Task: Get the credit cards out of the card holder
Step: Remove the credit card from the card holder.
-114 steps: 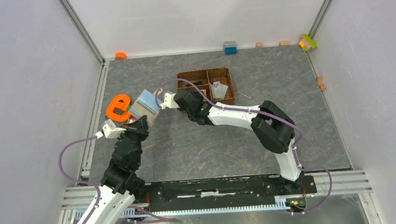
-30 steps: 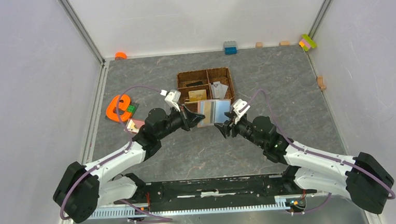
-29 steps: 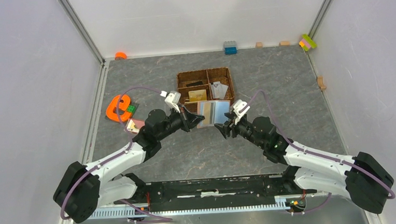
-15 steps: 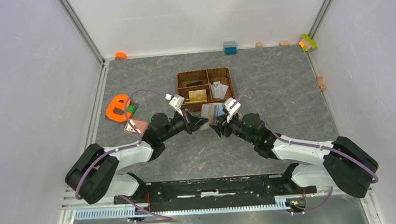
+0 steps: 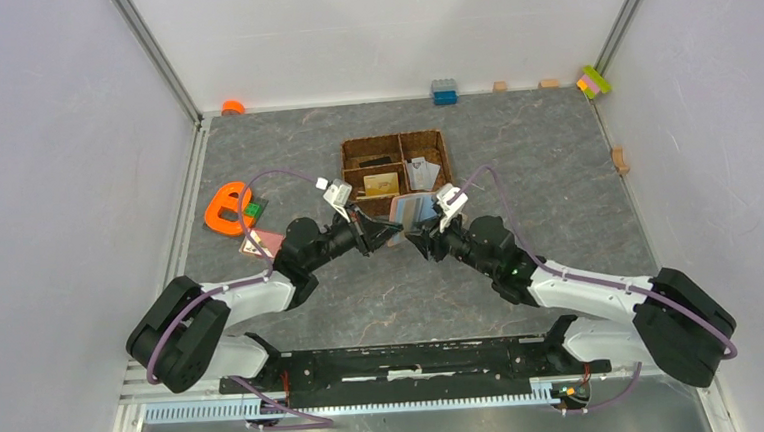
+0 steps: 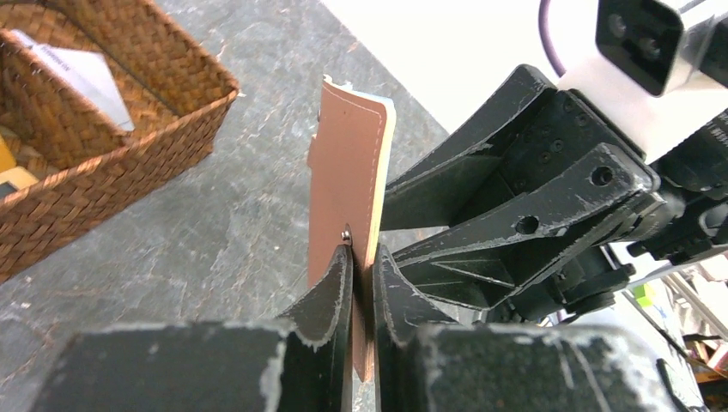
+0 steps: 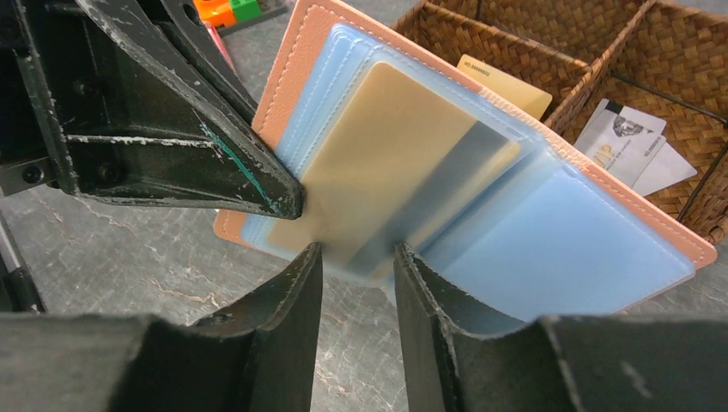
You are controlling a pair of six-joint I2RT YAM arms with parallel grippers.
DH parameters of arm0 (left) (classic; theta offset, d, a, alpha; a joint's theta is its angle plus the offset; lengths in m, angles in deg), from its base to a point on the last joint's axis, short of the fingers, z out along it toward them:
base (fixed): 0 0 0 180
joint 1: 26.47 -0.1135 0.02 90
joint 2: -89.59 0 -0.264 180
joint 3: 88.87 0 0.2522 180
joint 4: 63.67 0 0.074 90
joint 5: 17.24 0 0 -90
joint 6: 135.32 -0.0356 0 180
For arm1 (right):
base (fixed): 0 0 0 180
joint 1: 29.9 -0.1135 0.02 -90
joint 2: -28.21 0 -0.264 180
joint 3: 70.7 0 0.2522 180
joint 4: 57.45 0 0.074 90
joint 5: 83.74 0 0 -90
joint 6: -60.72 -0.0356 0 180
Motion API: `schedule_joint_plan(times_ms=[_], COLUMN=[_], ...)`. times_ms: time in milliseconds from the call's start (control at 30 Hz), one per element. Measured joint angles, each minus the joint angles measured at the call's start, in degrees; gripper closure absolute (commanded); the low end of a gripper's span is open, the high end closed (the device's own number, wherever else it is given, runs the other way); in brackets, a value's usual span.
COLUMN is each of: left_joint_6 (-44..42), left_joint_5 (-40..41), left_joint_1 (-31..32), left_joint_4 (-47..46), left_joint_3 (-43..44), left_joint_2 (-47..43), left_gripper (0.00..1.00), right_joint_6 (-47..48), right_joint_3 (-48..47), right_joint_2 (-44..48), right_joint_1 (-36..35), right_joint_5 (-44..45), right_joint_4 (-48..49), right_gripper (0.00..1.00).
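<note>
The salmon-pink card holder (image 5: pixel 414 210) stands open on edge in front of the basket, its blue clear sleeves (image 7: pixel 558 249) fanned toward the right wrist camera. My left gripper (image 6: pixel 362 253) is shut on the pink cover (image 6: pixel 348 172); it also shows in the top view (image 5: pixel 383 238). A gold-tan card (image 7: pixel 403 163) with a grey stripe lies in the sleeves. My right gripper (image 7: pixel 356 253) is open, and the card's near edge lies between its fingertips; it also shows in the top view (image 5: pixel 420 244). A pinkish-copper card (image 5: pixel 263 245) lies on the table at the left.
A brown woven divided basket (image 5: pixel 349 168) sits just behind the holder, with a gold card (image 7: pixel 506 86) and white cards (image 7: pixel 631 137) in it. An orange object (image 5: pixel 225 208) lies at the left. Small blocks (image 5: pixel 444 92) line the back wall.
The left arm carried the holder from beside the orange object to the front of the basket. Over the last second both grippers drew closer together, and the right jaws reached the card's edge.
</note>
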Motion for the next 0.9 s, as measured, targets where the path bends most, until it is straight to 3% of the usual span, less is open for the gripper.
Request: schedule_joint_plan(times_ms=[133,400,667,900], left_joint_6=[1.42,2.91,4.15,3.85], left_joint_5=[-1.84,-4.74,-5.90,-0.87], left_joint_1=[-0.28,-0.59,-0.59,0.46], left_joint_4=[-3.10,-4.85,-5.18,2.64], left_joint_3=[0.00,0.00,0.00,-0.74], left_joint_2=[0.02,0.02,-0.33,-7.85], left_gripper=[0.95,0.98,0.98,0.98], right_joint_6=[-0.22,-0.63,-0.83,-0.79], right_joint_3=[0.07,1.33,3.21,3.96], right_joint_2=[1.70,3.78,5.99,7.50], right_joint_1=[0.00,0.04,0.46,2.01], right_joint_5=[-0.13,-0.74,1.18,4.94], right_joint_4=[0.07,0.11,0.44,0.07], right_gripper=[0.76,1.00,1.00,0.99])
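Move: My left hand still grips one side of the card holder; the credit card in it sits roughly 3 cm to that hand's right and 2 cm ahead. From my half-open right fingers, that card is about 3 cm ahead, 1 cm left and slightly above; the holder's middle is 3 cm ahead and 2 cm up. The basket lies 14 cm ahead, 2 cm left of my right hand, its white cards 14 cm ahead, 5 cm right, all some 14 cm lower. I shut my right fingers completely just by the holder's near edge while easing up a little, then draw that hand about 3 cm to the right, away from the card, swinging slightly clockwise. My left hand keeps its pinch on the holder and lifts it about 3 cm, easing back a couple of centimetres with a slight tilt. ##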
